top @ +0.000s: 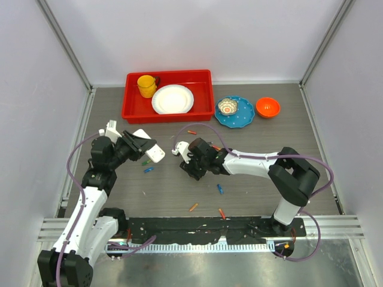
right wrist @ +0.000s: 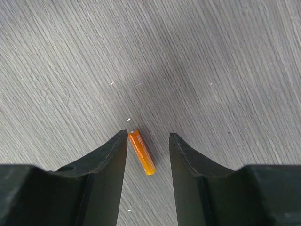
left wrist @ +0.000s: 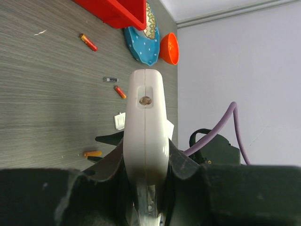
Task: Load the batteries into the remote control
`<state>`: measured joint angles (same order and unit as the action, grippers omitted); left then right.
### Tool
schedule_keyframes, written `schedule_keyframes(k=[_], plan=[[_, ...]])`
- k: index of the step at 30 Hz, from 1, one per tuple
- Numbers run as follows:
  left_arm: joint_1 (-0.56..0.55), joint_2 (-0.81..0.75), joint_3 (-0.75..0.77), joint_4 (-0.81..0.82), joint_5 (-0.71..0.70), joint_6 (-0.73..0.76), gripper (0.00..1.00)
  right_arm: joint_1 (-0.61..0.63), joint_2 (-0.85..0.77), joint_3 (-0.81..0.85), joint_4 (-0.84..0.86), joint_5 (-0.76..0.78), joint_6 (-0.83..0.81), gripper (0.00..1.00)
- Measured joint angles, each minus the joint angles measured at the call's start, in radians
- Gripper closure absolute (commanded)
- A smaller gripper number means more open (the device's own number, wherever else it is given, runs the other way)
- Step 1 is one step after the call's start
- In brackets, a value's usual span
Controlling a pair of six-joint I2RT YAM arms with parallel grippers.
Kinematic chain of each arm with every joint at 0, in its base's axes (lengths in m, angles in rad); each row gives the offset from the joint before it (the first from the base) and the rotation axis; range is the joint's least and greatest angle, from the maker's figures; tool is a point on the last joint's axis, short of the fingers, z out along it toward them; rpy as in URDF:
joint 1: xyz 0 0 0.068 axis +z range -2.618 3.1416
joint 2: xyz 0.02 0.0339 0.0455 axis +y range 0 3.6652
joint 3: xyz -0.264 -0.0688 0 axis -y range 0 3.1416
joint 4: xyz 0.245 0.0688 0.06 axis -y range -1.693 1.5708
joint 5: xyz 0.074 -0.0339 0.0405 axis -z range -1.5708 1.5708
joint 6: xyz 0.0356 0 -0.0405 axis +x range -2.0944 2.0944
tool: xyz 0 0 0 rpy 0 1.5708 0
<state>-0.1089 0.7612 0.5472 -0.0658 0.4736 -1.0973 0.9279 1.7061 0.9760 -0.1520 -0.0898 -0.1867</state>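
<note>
My left gripper [left wrist: 146, 151] is shut on the white remote control [left wrist: 146, 117], held edge-on above the table; from above the remote [top: 151, 151] sticks out to the right of that gripper [top: 136, 143]. My right gripper [right wrist: 148, 136] hangs open just over the table with an orange battery [right wrist: 142, 152] lying between its fingers, close to the left one. In the top view that gripper [top: 192, 168] hides this battery. More batteries lie loose: green [top: 146, 161], blue [top: 148, 170], blue [top: 220, 189], orange [top: 193, 207], red [top: 222, 213], and three [top: 191, 132] farther back.
A small white piece [top: 179, 147] sits on the right gripper. At the back stand a red tray [top: 203, 78] with a yellow cup [top: 146, 85] and white plate [top: 173, 99], a blue plate [top: 242, 116] and an orange bowl [top: 267, 107].
</note>
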Motion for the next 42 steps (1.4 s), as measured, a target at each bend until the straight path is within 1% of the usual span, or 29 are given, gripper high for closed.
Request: schedule_keyframes(k=[10, 13, 14, 16, 18, 19, 22, 23, 24, 32, 34, 36, 39, 42], plan=[[0.0, 0.0, -0.008, 0.006, 0.006, 0.0, 1.0, 0.0, 0.033, -0.011, -0.003, -0.003, 0.012, 0.59], [0.0, 0.0, -0.008, 0.006, 0.009, 0.0, 1.0, 0.0, 0.035, -0.011, 0.002, -0.003, 0.014, 0.63], [0.0, 0.0, -0.008, 0.006, 0.009, 0.0, 1.0, 0.0, 0.035, -0.011, 0.002, -0.003, 0.016, 0.67], [0.0, 0.0, -0.008, 0.006, 0.009, 0.0, 1.0, 0.0, 0.035, -0.011, 0.002, -0.002, 0.017, 0.73], [0.0, 0.0, -0.008, 0.006, 0.009, 0.0, 1.0, 0.0, 0.035, -0.011, 0.002, -0.001, 0.022, 0.76], [0.0, 0.0, -0.008, 0.006, 0.009, 0.0, 1.0, 0.0, 0.036, -0.011, 0.002, 0.001, 0.026, 0.8], [0.0, 0.0, -0.008, 0.006, 0.009, 0.0, 1.0, 0.0, 0.036, -0.011, 0.002, 0.007, 0.038, 0.87], [0.0, 0.001, -0.008, 0.006, 0.009, 0.0, 1.0, 0.0, 0.036, -0.011, 0.001, 0.01, 0.043, 0.95], [0.0, 0.002, -0.008, 0.006, 0.01, 0.0, 1.0, 0.0, 0.036, -0.011, 0.001, 0.013, 0.052, 0.99], [0.0, 0.013, -0.008, 0.008, 0.014, 0.001, 1.0, 0.0, 0.028, -0.013, -0.003, 0.058, 0.151, 0.99], [0.0, 0.015, -0.009, 0.013, 0.018, 0.001, 1.0, 0.0, -0.002, -0.04, -0.009, 0.092, 0.182, 0.99], [0.0, 0.021, -0.01, 0.022, 0.023, 0.001, 1.0, 0.001, -0.078, -0.086, -0.025, 0.128, 0.212, 0.99], [0.0, 0.039, -0.014, 0.055, 0.045, -0.003, 1.0, 0.005, -0.24, -0.119, -0.066, 0.176, 0.245, 0.99], [0.0, 0.082, -0.023, 0.127, 0.092, -0.026, 1.0, 0.023, -0.433, -0.111, -0.073, 0.233, 0.261, 0.99]])
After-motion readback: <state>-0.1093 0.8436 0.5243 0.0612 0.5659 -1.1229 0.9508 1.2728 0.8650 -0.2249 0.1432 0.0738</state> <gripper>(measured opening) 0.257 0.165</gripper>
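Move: The orange battery lies flat on the table some 2 cm straight below the right hand's open fingertips. From this hand, the white battery cover lies about 11 cm right and 4 cm ahead, the near blue battery 12 cm right and 5 cm back, the second orange one 12 cm back and 2 cm right, all near table level. From the left hand, the first orange battery is roughly 12 cm right, 3 cm back, 21 cm below. Right hand sinks 2 cm, pinches the orange battery, then lifts it some 12 cm while easing right 4 cm. ##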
